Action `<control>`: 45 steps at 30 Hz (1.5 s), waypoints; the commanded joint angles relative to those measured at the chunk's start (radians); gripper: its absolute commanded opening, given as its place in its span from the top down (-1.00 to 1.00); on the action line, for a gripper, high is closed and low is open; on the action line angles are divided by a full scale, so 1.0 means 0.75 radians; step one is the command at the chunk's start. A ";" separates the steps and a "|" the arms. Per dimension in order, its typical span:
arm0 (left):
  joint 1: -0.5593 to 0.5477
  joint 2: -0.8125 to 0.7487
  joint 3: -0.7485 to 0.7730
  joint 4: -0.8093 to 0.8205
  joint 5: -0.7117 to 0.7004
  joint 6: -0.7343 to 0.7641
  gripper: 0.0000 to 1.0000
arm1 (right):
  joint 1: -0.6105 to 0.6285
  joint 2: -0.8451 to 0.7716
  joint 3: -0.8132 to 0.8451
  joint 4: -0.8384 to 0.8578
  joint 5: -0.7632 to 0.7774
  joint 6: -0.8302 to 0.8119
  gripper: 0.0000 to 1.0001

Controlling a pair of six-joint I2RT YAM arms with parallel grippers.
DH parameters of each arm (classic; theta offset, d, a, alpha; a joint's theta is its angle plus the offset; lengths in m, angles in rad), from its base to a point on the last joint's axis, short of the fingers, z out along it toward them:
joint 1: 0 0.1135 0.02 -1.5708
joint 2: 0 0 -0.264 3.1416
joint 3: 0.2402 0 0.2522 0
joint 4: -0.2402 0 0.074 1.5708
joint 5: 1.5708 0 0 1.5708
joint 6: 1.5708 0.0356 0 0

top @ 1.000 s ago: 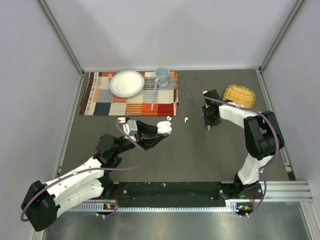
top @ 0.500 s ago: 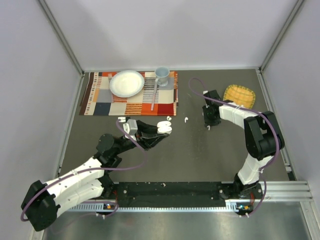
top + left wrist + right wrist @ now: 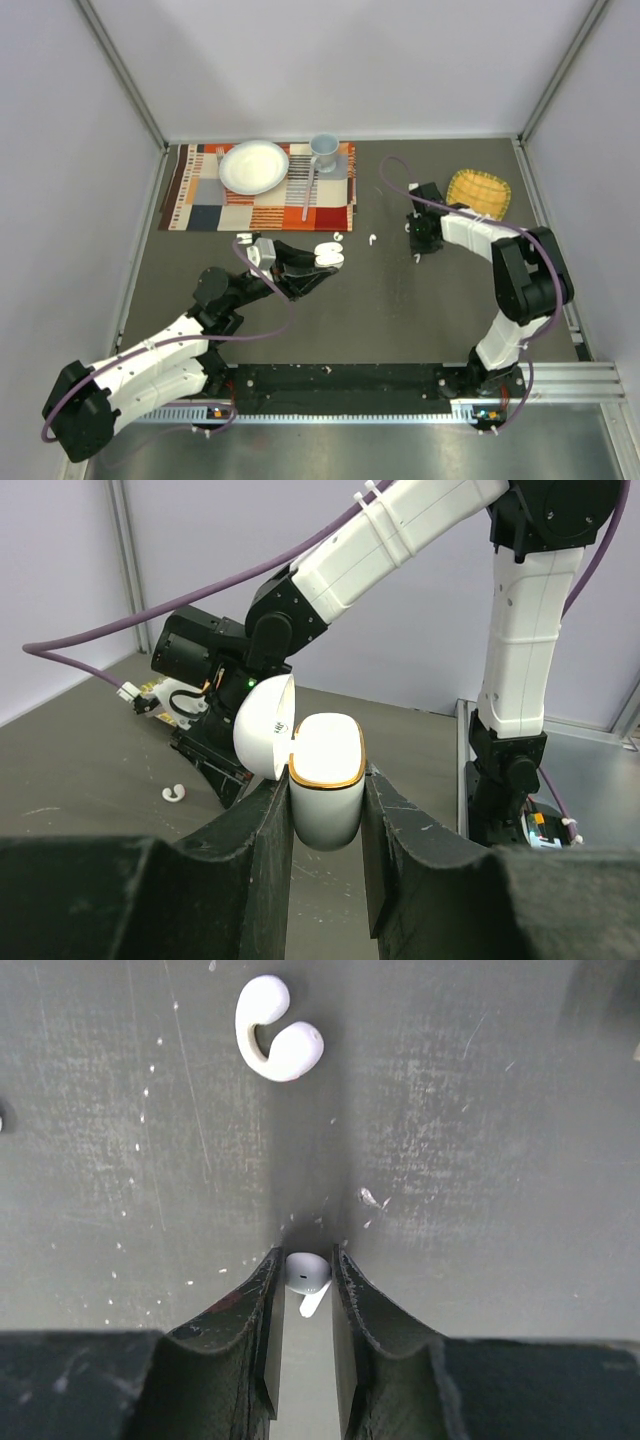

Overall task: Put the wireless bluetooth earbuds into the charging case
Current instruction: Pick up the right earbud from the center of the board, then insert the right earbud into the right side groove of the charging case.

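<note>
My left gripper (image 3: 325,262) (image 3: 327,792) is shut on the charging case (image 3: 328,253) (image 3: 327,785), a white case with a gold rim. It holds the case above the table with the lid swung open to the left. My right gripper (image 3: 418,252) (image 3: 306,1272) points down at the table. Its fingertips (image 3: 268,1270) press on both sides of a tiny white earbud (image 3: 305,1272) that lies on the dark surface. A second earbud (image 3: 278,1032) (image 3: 372,240) lies loose ahead of it. A third earbud (image 3: 338,237) rests near the mat's corner.
A patterned placemat (image 3: 200,205) at the back left carries a white plate (image 3: 253,165), a pale cup (image 3: 323,150) and a spoon (image 3: 308,190). A yellow woven dish (image 3: 478,190) sits at the back right. Walls enclose the table.
The right gripper's fingers have drawn in around the earbud, and its wrist shifted slightly. The left arm and the case have not moved.
</note>
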 commanded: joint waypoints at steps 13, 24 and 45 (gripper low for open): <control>-0.005 0.028 0.023 0.053 -0.012 -0.023 1.00 | 0.030 -0.418 -0.160 0.106 -0.202 0.063 1.00; -0.003 0.075 0.025 0.092 -0.043 -0.039 1.00 | 0.288 -1.038 -0.407 0.353 0.164 0.222 1.00; -0.005 0.122 0.004 0.129 -0.092 -0.042 1.00 | 0.930 -1.247 -0.177 0.544 0.637 -0.111 1.00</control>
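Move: The right fingers are already shut on the right earbud, at board height. The open charging case, in the left hand, lies about 17 cm back, 21 cm left and 28 cm above them. A curled earbud lies some 8 cm ahead of the right hand and 2 cm left; a stemmed earbud lies 5 cm ahead and 12 cm left. From the left hand, the right earbud is roughly 18 cm ahead, 23 cm right and 28 cm down. Still pinching the right earbud, the right hand lifts it off the board, climbing nearly 30 cm while drawing about 10 cm each back and left towards the charging case. On the way the wrist tips the fingers up from pointing down to roughly level, forward and somewhat left. The left hand keeps its grip on the case and eases about 2 cm forward, sinking slightly. ##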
